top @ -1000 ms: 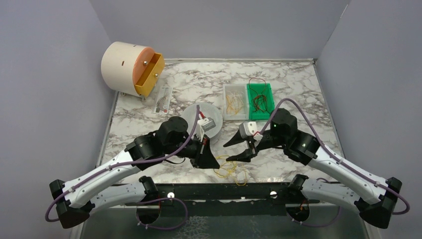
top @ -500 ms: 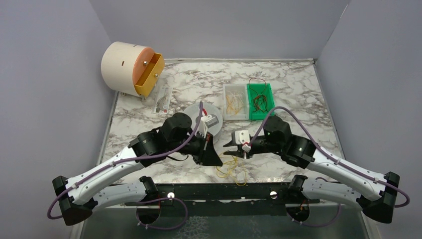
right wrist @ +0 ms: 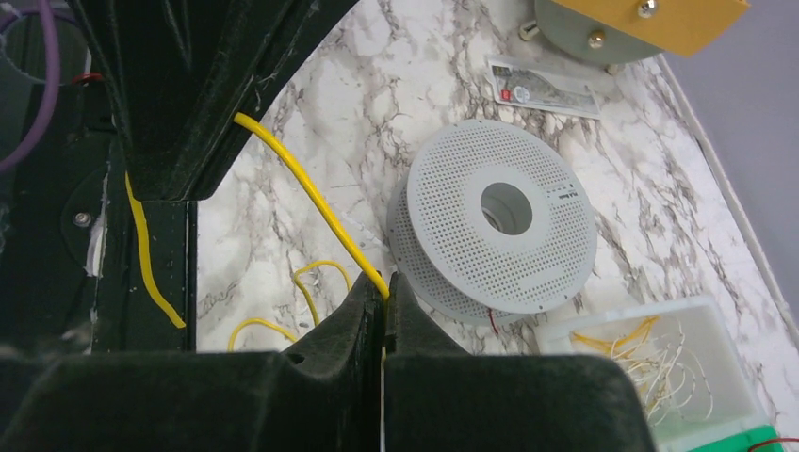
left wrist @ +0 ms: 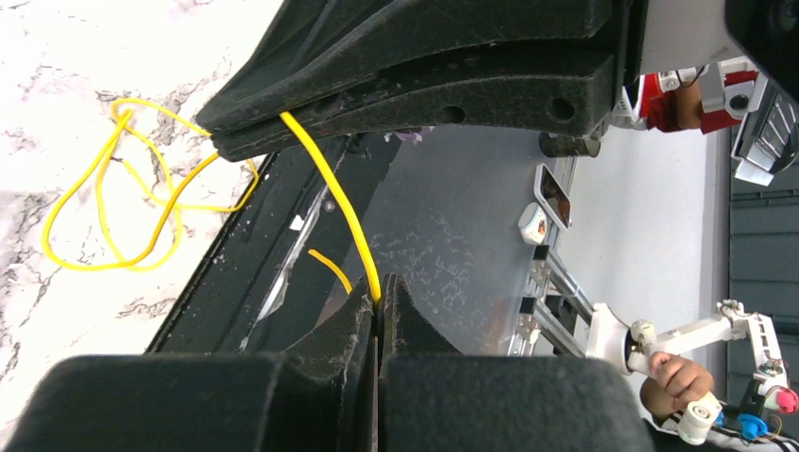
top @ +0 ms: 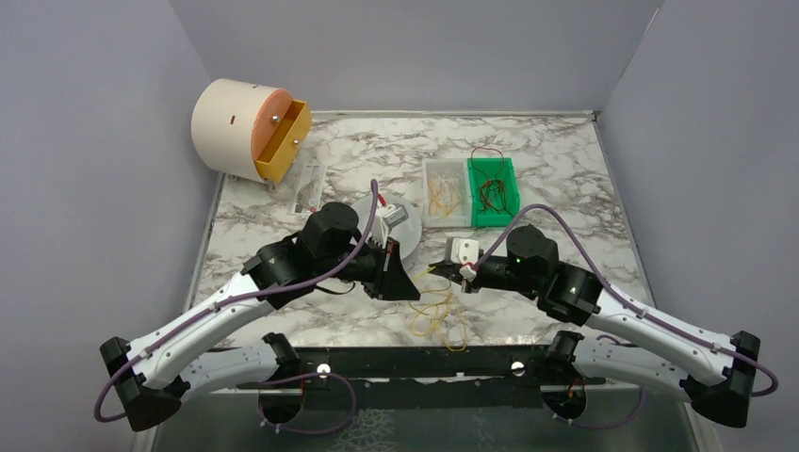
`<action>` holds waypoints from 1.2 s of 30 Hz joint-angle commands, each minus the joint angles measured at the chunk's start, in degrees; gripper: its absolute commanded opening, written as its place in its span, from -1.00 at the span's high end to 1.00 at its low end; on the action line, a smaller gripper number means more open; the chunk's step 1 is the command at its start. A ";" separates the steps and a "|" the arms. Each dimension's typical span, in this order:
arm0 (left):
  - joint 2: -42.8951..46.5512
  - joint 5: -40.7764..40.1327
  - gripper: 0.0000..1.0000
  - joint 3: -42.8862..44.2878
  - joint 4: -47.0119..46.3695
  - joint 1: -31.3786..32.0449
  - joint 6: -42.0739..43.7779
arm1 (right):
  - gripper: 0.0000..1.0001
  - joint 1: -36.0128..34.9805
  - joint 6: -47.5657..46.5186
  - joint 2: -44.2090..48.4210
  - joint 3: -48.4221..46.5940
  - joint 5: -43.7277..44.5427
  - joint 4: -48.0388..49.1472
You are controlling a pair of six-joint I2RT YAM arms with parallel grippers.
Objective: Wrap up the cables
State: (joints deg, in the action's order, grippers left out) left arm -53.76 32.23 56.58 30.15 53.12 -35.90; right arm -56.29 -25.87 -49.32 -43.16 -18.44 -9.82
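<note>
One yellow cable (left wrist: pixel 332 193) runs taut between my two grippers, and the rest of it lies in loose loops (top: pixel 435 316) on the marble near the front edge. My left gripper (left wrist: pixel 380 299) is shut on one part of this cable. My right gripper (right wrist: pixel 384 294) is shut on another part, a short span away. In the top view the left gripper (top: pixel 413 290) and the right gripper (top: pixel 439 273) stand tip to tip just above the loops. More yellow cables fill a clear tray (top: pixel 443 194), and dark red-brown cables fill a green tray (top: pixel 494 191).
A grey perforated spool (right wrist: pixel 499 221) lies flat just behind the grippers, partly under the left arm. A white drum with an open orange drawer (top: pixel 283 141) stands at the back left, with a small packet (top: pixel 309 188) beside it. A black rail (top: pixel 415 363) edges the table front.
My right gripper has closed on the yellow cable. The left arm has shifted slightly back, still gripping the cable.
</note>
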 commanded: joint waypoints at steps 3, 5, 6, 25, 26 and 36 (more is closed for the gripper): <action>-0.16 1.88 0.69 1.05 -0.04 -1.93 2.80 | 0.98 -0.31 5.22 2.78 0.26 8.21 3.73; 0.24 -0.77 0.42 1.17 -0.13 -1.89 3.67 | 0.98 -0.30 6.14 2.16 -1.91 10.04 1.25; 0.52 -2.20 0.29 1.28 -0.10 -1.92 4.11 | 0.98 -0.26 6.48 1.74 -3.04 11.14 -0.11; 2.75 -32.31 -0.45 7.72 5.84 -2.03 14.67 | 0.98 -0.23 31.09 -8.68 -18.66 50.08 -27.70; 2.72 -33.36 -0.46 7.85 5.86 -1.91 15.46 | 0.98 -0.11 32.08 -9.14 -19.12 50.64 -28.72; -0.49 -41.76 -0.49 5.30 4.09 -1.90 21.66 | 0.98 8.05 39.97 -10.92 -19.00 49.34 -29.71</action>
State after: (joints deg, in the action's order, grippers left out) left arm -52.12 -2.74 63.09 35.68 51.35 -18.09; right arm -51.66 9.34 -60.47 -61.98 29.91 -39.53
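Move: The yellow cable is already gripped by both hands; its loose loops lie on the table some 3 cm ahead of the left hand and 4 cm to its right, about 22 cm below, and 4 cm behind the right hand, 2 cm to its right, 19 cm below. From the right hand the green bin is about 27 cm ahead, 15 cm right, the white bin 27 ahead, 5 right. The spool lies 22 cm ahead and 7 cm left of the left hand. The cable passes wholly to the right hand: the left fingers open wide and let go, that hand drawing off about 11 cm forward and 5 cm left towards the spool, swinging counter-clockwise. Keeping its pinch, the right hand goes forward while rising 3 to 4 cm, then sinks back and sweeps right, some 15 cm in all towards the green bin, turning clockwise about 60 degrees. ##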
